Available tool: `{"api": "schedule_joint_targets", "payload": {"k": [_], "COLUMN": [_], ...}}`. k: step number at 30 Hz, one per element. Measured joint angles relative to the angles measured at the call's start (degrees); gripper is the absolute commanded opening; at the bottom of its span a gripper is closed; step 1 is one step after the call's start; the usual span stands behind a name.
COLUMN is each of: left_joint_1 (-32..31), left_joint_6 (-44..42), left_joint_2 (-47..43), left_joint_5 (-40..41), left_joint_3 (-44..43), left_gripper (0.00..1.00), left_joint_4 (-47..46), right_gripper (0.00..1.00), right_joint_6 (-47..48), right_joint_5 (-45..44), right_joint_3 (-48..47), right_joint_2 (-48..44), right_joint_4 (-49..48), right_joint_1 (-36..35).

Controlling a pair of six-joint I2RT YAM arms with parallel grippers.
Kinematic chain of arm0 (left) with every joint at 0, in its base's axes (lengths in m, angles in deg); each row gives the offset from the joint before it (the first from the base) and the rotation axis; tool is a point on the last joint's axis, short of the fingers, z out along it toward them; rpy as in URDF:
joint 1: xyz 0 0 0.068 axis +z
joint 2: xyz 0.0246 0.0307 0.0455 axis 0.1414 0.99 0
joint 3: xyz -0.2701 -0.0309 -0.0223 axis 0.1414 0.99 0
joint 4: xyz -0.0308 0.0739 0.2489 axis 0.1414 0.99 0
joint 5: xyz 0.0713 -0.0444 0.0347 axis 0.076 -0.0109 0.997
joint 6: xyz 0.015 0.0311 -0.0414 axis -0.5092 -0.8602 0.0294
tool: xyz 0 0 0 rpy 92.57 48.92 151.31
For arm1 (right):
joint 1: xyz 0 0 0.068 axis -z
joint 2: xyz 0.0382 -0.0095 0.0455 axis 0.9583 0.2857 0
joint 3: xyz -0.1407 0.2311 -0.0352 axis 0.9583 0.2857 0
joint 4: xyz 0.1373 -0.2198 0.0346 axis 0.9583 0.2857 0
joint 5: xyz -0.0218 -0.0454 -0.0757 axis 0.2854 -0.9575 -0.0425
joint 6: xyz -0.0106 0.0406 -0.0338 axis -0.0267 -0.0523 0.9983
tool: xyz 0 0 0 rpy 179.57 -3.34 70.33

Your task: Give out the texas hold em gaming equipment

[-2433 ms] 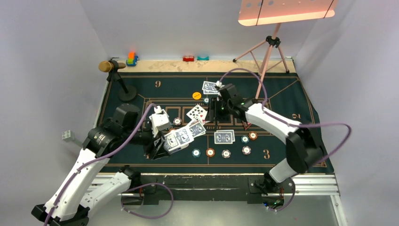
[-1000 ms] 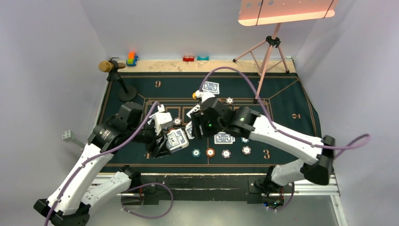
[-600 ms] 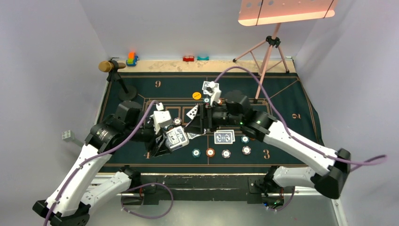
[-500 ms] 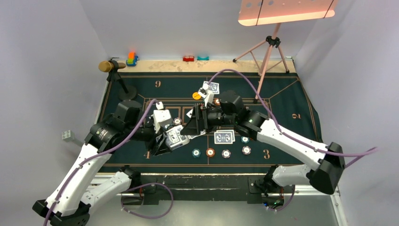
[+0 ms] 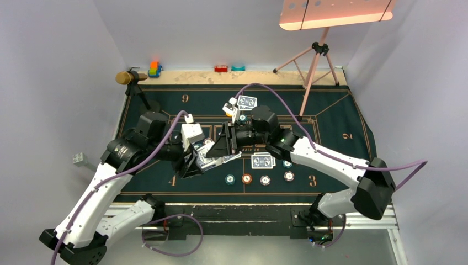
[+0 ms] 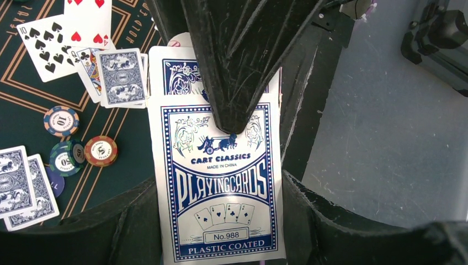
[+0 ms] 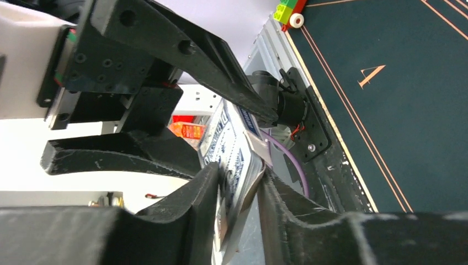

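Note:
A blue and white pack of playing cards (image 6: pixel 221 187) hangs above the mat, with my left gripper (image 6: pixel 219 179) shut on its lower end. My right gripper (image 7: pixel 238 176) comes in from the opposite side, and its two fingers press on the same pack (image 7: pixel 234 157). Seen from above, the pack (image 5: pixel 213 160) sits between the left gripper (image 5: pixel 198 163) and the right gripper (image 5: pixel 221 153). Face-up cards (image 6: pixel 47 49) and a blue-backed card (image 6: pixel 121 77) lie on the mat. Chips (image 6: pixel 100 150) lie near them, and further chips (image 5: pixel 246 178) form a row at the front. Two blue-backed cards (image 5: pixel 263 160) rest beside that row.
The dark green mat (image 5: pixel 342 121) covers the table. A microphone on a round stand (image 5: pixel 149 109) is at the back left, and a pink tripod (image 5: pixel 314 55) at the back right. Small toys (image 5: pixel 154 69) sit along the far edge. Another pair of blue-backed cards (image 5: pixel 246 102) lies mid-back.
My right arm swung from the far middle of the mat towards the left gripper, and its jaws narrowed onto the pack. The left gripper kept hold of the pack and shifted slightly.

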Motion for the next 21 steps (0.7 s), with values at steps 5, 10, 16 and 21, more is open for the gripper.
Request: {"api": "schedule_joint_targets", "payload": {"k": [5,10,16,21], "left_joint_1": [0.0,0.0,1.0,5.3], "left_joint_6": [-0.5,-0.8,1.1,3.3], "left_joint_2": [0.2,1.7,2.5,3.4], "left_joint_5": [0.7,2.1,3.6,4.2], "left_joint_3": [0.0,-1.6,-3.8,-7.1], "left_gripper": [0.66,0.99,1.0,1.0], "left_joint_4": [0.8,1.5,1.9,3.6], "right_gripper": [0.17,0.16,0.15,0.16], "right_joint_6": [-1.9,-2.8,-1.2,2.1], "right_joint_5": [0.4,0.7,2.0,1.9], "right_joint_3": [0.4,0.5,0.5,0.9], "right_joint_2": [1.4,1.9,3.6,7.3], "right_joint_4": [-0.8,-1.6,-0.2,2.3], "right_joint_1": [0.0,-0.1,-0.5,-0.4]}}
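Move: The left hand still grips the card box by its side edges; the box's middle lies some 3 cm to its right, 1 cm ahead and 2 cm below. The right hand's closing fingers straddle the box's outer end, with the middle about 2 cm to its left, 1 cm back and 2 cm below. From the right hand, the teal chip lies level, 3 cm right, the orange chip level, 10 cm right, and the face-down cards 7 cm ahead, 16 cm right, all about 27 cm below. The right fingers finish closing and pinch the card box through its thickness near its outer end. Only then do the left fingers spread wide and let go of its edges, the left hand backing off about 4 cm forward, up and to its left with a slight counter-clockwise turn. Keeping its grip, the right hand lowers the box some 6 cm, mostly at the end, tilting slightly. ##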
